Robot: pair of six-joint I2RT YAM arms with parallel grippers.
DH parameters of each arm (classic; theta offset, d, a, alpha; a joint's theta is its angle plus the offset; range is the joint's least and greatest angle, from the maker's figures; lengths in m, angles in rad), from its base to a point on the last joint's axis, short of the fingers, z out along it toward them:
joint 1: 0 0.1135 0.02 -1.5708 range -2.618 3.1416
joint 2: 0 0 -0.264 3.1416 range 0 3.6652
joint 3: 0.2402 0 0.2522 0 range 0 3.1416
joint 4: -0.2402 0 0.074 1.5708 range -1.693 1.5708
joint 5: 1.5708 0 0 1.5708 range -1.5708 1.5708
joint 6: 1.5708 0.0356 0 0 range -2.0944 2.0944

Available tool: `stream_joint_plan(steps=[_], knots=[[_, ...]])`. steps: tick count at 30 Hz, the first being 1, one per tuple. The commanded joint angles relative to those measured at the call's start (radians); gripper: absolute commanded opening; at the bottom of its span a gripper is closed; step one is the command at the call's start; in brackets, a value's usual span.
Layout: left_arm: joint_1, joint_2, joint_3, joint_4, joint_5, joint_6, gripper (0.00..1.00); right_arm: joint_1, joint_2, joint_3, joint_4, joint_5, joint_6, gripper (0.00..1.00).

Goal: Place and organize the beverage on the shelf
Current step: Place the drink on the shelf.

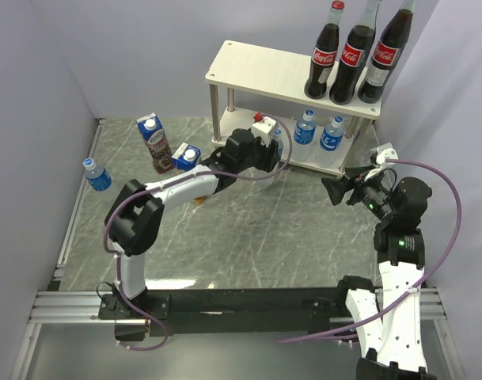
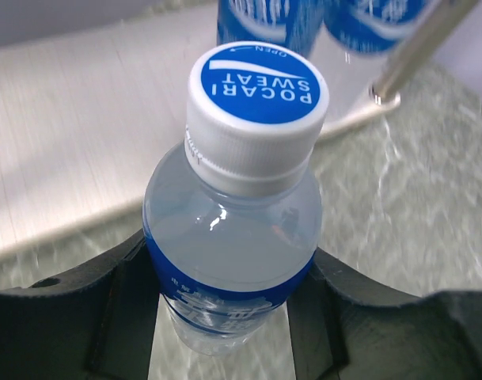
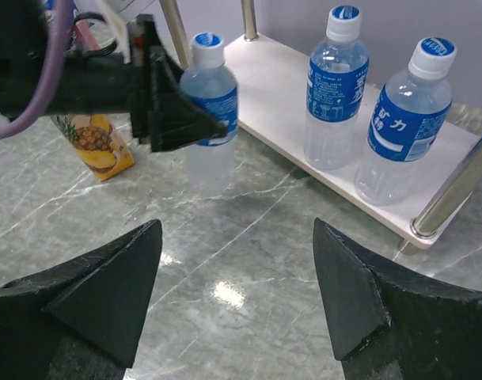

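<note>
My left gripper (image 2: 225,317) is shut on a small blue-labelled water bottle (image 2: 233,237), gripping its body on both sides. The bottle stands upright just in front of the left end of the shelf's lower board (image 3: 276,83), base close to the marble. Two water bottles (image 1: 305,127) (image 1: 332,133) stand on that lower board. Three Coca-Cola bottles (image 1: 353,54) stand at the right end of the shelf's top board (image 1: 256,70). My right gripper (image 3: 237,277) hangs open and holds nothing, high over the marble right of the shelf's front.
A grape carton (image 1: 156,142) and a pineapple carton (image 1: 187,156) sit left of the shelf, beside my left arm. Another water bottle (image 1: 96,174) stands near the left wall. A metal shelf leg (image 3: 454,190) is close to my right gripper.
</note>
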Motion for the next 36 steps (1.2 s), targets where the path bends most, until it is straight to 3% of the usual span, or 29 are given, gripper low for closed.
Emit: stream_joint_plan(steps=[1, 9, 36], knots=[[0.011, 0.013, 0.167, 0.204, -0.006, -0.006, 0.0, -0.012, -0.013, -0.005, 0.05, -0.017, 0.013, 0.83], [0.02, 0.139, 0.346, 0.204, -0.029, 0.013, 0.0, -0.013, -0.017, -0.003, 0.049, -0.023, 0.013, 0.83], [0.048, 0.355, 0.547, 0.349, -0.098, 0.028, 0.0, -0.016, -0.014, -0.014, 0.058, -0.064, 0.047, 0.83]])
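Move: The left hand already grips a Pocari Sweat bottle just short of the lower shelf. The free shelf spot for it lies about 12 cm ahead, 4 cm to the right and 12 cm down at board level. Beside it, the middle bottle stands 9 cm ahead and 11 cm right of the hand, the right-hand bottle 7 cm ahead and 19 cm right. The juice carton is 21 cm left, 4 cm back. From the right hand the spot is some 25 cm ahead, 11 cm left, 23 cm down. Still pinching the bottle around its label, the left hand carries it about 11 cm forward and 3 to 4 cm right, in over the lower shelf beside the middle bottle. It first lifts a couple of centimetres, then sinks about 1.5 cm as it goes deeper, slowing, while the fingertips tilt up some 10 degrees and turn slightly counter-clockwise. ##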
